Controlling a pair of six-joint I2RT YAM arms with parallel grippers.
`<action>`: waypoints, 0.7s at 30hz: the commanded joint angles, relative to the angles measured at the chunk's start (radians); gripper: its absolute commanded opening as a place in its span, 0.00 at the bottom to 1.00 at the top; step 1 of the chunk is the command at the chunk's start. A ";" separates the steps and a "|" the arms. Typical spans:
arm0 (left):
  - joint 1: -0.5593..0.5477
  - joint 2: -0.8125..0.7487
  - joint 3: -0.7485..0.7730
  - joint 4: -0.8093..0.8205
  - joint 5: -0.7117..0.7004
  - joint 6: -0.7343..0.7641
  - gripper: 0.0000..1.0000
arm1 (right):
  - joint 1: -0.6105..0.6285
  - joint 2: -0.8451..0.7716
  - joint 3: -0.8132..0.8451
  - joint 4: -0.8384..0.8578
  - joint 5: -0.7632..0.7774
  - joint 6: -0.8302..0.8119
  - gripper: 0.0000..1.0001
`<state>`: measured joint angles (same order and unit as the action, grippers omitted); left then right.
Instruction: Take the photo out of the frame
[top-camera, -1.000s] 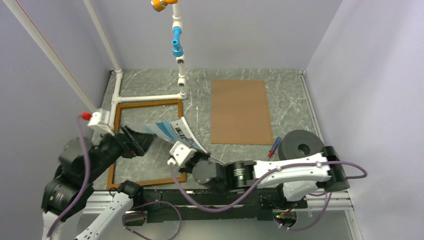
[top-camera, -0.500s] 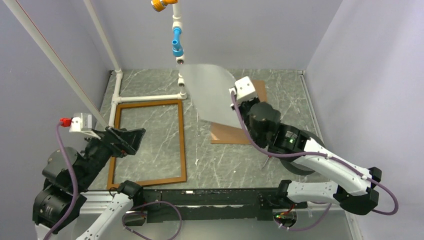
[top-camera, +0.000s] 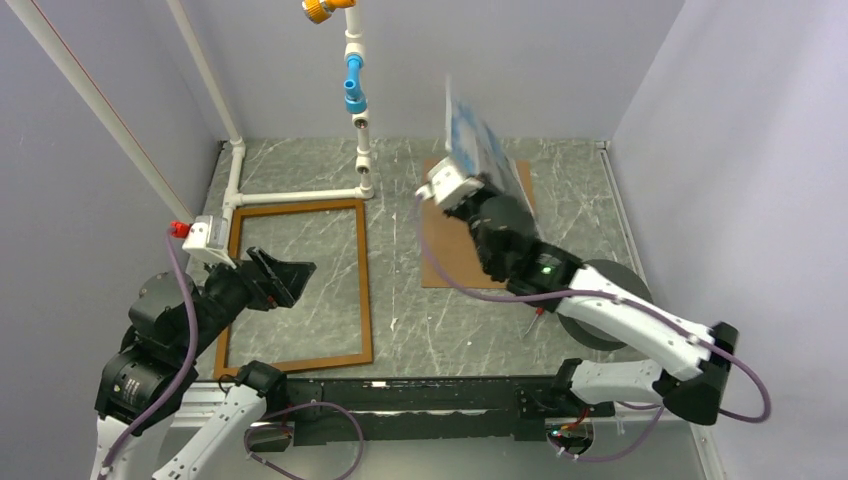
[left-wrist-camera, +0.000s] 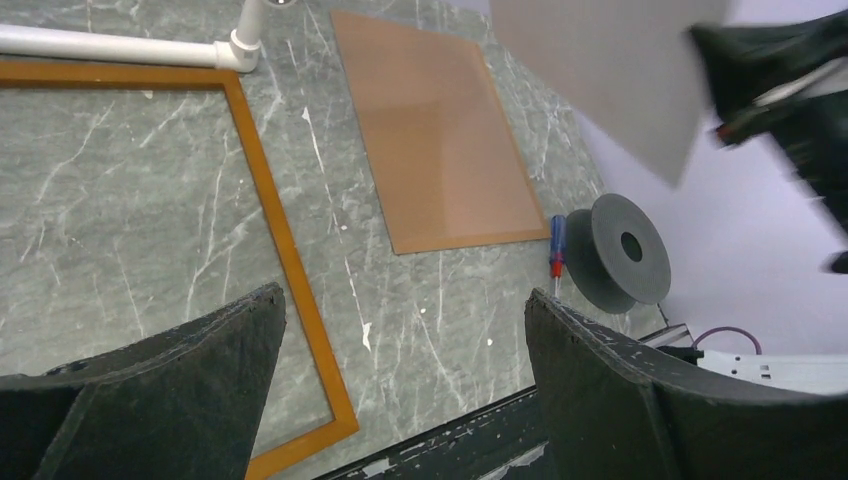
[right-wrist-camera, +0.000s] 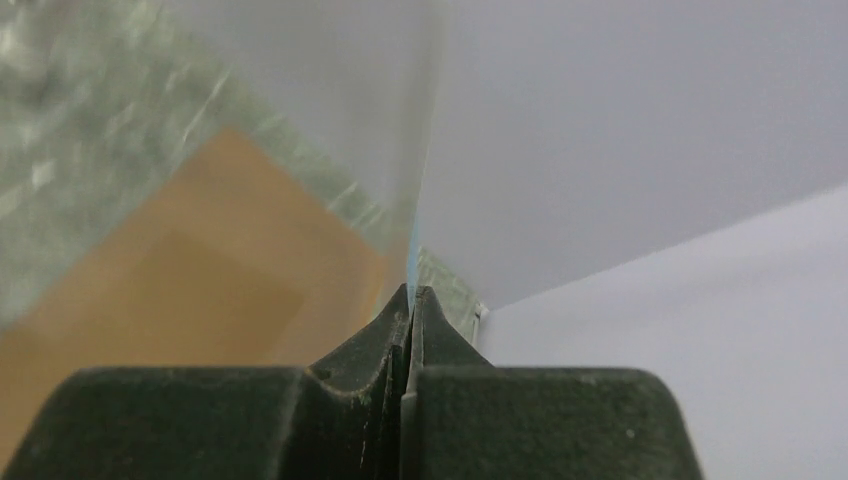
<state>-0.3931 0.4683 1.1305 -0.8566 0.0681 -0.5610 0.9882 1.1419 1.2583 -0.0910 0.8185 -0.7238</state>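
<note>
The photo (top-camera: 478, 140) hangs tilted in the air above the back right of the table, its blue-and-white print facing right. My right gripper (top-camera: 472, 180) is shut on its lower edge. In the right wrist view the fingertips (right-wrist-camera: 412, 292) pinch the sheet, seen edge-on as a thin blue line (right-wrist-camera: 413, 250). The frame (top-camera: 362, 280) lies flat at the left with bare table inside it. My left gripper (top-camera: 285, 280) is open above the frame's left half, nothing between its fingers (left-wrist-camera: 405, 330). The left wrist view shows the photo's grey back (left-wrist-camera: 610, 70) and the frame's right rail (left-wrist-camera: 270, 200).
A brown backing board (top-camera: 475, 245) lies flat right of the frame, under the right arm. A grey spool (top-camera: 600, 300) and a red-and-blue screwdriver (left-wrist-camera: 556, 245) lie near the front right. White pipe structure (top-camera: 300, 195) borders the frame's far side.
The right arm lifted the photo off the frame and swung it right and up over the backing board, turning it on edge. The left gripper stayed near the frame, now slightly wider.
</note>
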 joint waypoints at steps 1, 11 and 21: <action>0.004 -0.028 -0.017 0.051 0.032 0.015 0.92 | -0.006 0.107 -0.199 0.028 -0.117 -0.100 0.00; 0.003 -0.076 -0.011 0.003 0.013 0.051 0.94 | -0.010 0.391 -0.347 0.044 -0.314 -0.044 0.00; 0.004 -0.091 -0.014 -0.017 -0.012 0.081 0.96 | 0.059 0.495 -0.425 0.144 -0.280 -0.139 0.00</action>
<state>-0.3931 0.3832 1.1130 -0.8841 0.0734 -0.5133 1.0382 1.6386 0.8604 -0.0490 0.5404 -0.8059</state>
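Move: The photo is already pinched in my right hand, held high. The bare brown backing board it is going to has its middle about 15 cm ahead of that hand, 1 cm left and 40 below. Also down there, from my right hand, are the screwdriver, 6 cm back and 11 right, the grey spool, 5 back and 23 right, and the empty frame, 3 back and 41 left. From my idle left hand the board is some 31 cm ahead, 39 right and 34 below. I swing my right hand steeply down towards the backing board, about 34 cm, fast at first and slowing as it gets low, drifting some 8 cm to the left. On the way I roll its left side down about 40 degrees and tip the fingers down about 30, turning them a little left, and keep the photo's near edge pinched. ##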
